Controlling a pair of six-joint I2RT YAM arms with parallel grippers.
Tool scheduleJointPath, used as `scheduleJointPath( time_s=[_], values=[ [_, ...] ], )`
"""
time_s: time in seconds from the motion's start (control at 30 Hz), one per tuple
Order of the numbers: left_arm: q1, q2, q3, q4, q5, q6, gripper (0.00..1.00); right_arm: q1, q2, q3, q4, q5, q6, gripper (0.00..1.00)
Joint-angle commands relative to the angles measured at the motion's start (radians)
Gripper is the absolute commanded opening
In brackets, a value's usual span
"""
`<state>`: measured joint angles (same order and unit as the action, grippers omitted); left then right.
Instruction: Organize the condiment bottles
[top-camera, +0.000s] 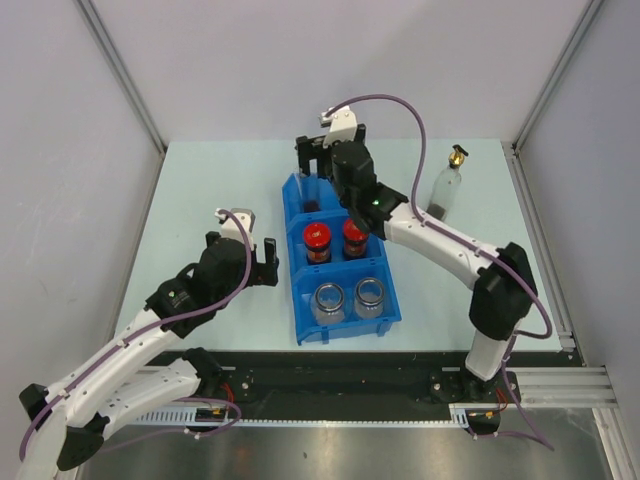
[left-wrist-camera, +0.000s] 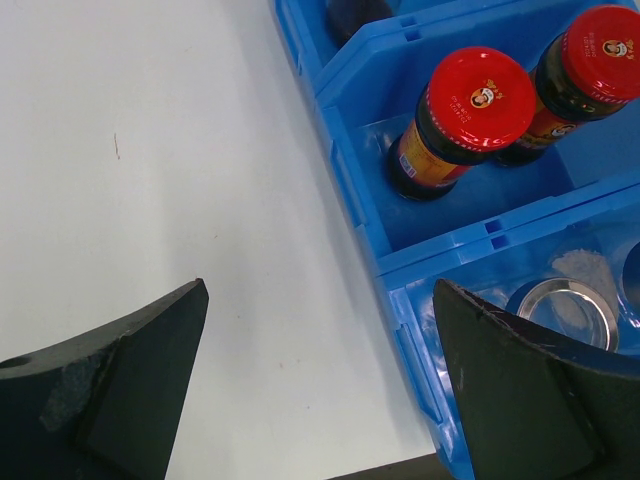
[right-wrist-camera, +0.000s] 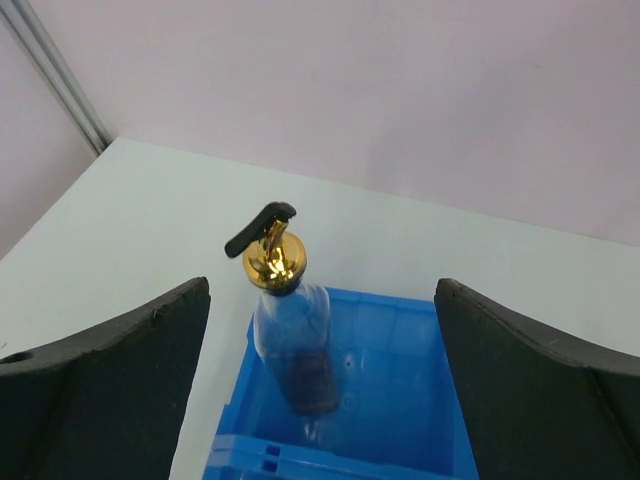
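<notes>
The blue bin holds most of the condiment bottles. Two red-lidded brown jars stand in its middle compartment, also in the left wrist view. Two silver-lidded clear jars fill the near compartment. One tall clear bottle with a gold spout stands at the left of the far compartment. My right gripper hovers open above it, not touching. A second tall bottle stands on the table to the right. My left gripper is open and empty, left of the bin.
The pale table is walled at the back and both sides, with metal rails along its edges. The right half of the bin's far compartment is bare. The arm bases sit on a black rail at the near edge.
</notes>
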<state>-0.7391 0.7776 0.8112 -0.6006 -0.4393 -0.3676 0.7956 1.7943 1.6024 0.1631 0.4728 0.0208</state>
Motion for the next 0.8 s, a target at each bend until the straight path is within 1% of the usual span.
scheduleJointPath(
  time_s=[0.0,0.1,0.13,0.3,0.43,0.53,0.63,0.77],
  values=[
    [0.007,-0.020,-0.004,0.027,-0.009,-0.017,1.00,-0.019,-0.152,-0.041,-0.068,0.018,0.037,1.00],
    [0.007,-0.027,-0.007,0.031,-0.012,-0.019,1.00,-0.061,-0.236,-0.059,-0.154,0.024,0.097,1.00],
    [0.007,-0.029,-0.009,0.032,-0.012,-0.017,1.00,-0.091,-0.259,-0.064,-0.210,0.023,0.123,1.00],
    [0.007,-0.029,-0.009,0.032,-0.012,-0.019,1.00,-0.183,-0.372,-0.084,-0.373,0.049,0.195,1.00],
    [0.007,-0.024,-0.009,0.033,-0.009,-0.019,1.00,-0.263,-0.421,-0.099,-0.554,0.082,0.255,1.00],
    [0.007,-0.020,-0.007,0.035,-0.004,-0.019,1.00,-0.332,-0.449,-0.127,-0.644,0.090,0.313,1.00],
    [0.007,-0.015,-0.009,0.038,0.002,-0.019,1.00,-0.401,-0.475,-0.160,-0.691,0.084,0.364,1.00],
    [0.007,-0.006,-0.009,0.038,0.007,-0.017,1.00,-0.479,-0.490,-0.190,-0.721,0.067,0.389,1.00]
  ],
)
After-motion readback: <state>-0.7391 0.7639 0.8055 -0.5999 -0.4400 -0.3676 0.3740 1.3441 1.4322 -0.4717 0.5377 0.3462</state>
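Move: The clear oil bottle still standing on the table is about 28 cm to the right of the empty right hand and roughly 4 cm farther out, its middle some 19 cm lower. The oil bottle already in the blue box stands about 5 cm ahead and 5 cm left of that hand. The box's right red-lid jar is some 9 cm back and 8 cm right. From the left hand, the standing bottle is about 26 cm ahead and 42 cm right. With its fingers wide open and empty, the right hand sweeps some 27 cm to the right, away from the bottle in the box and across the gap towards the oil bottle still on the table, drawing back about 5 cm on the way. It arcs up roughly 6 cm and sinks again to about its starting height while turning some 30 degrees clockwise and tipping its fingers down to face the bottle, not yet touching it. ##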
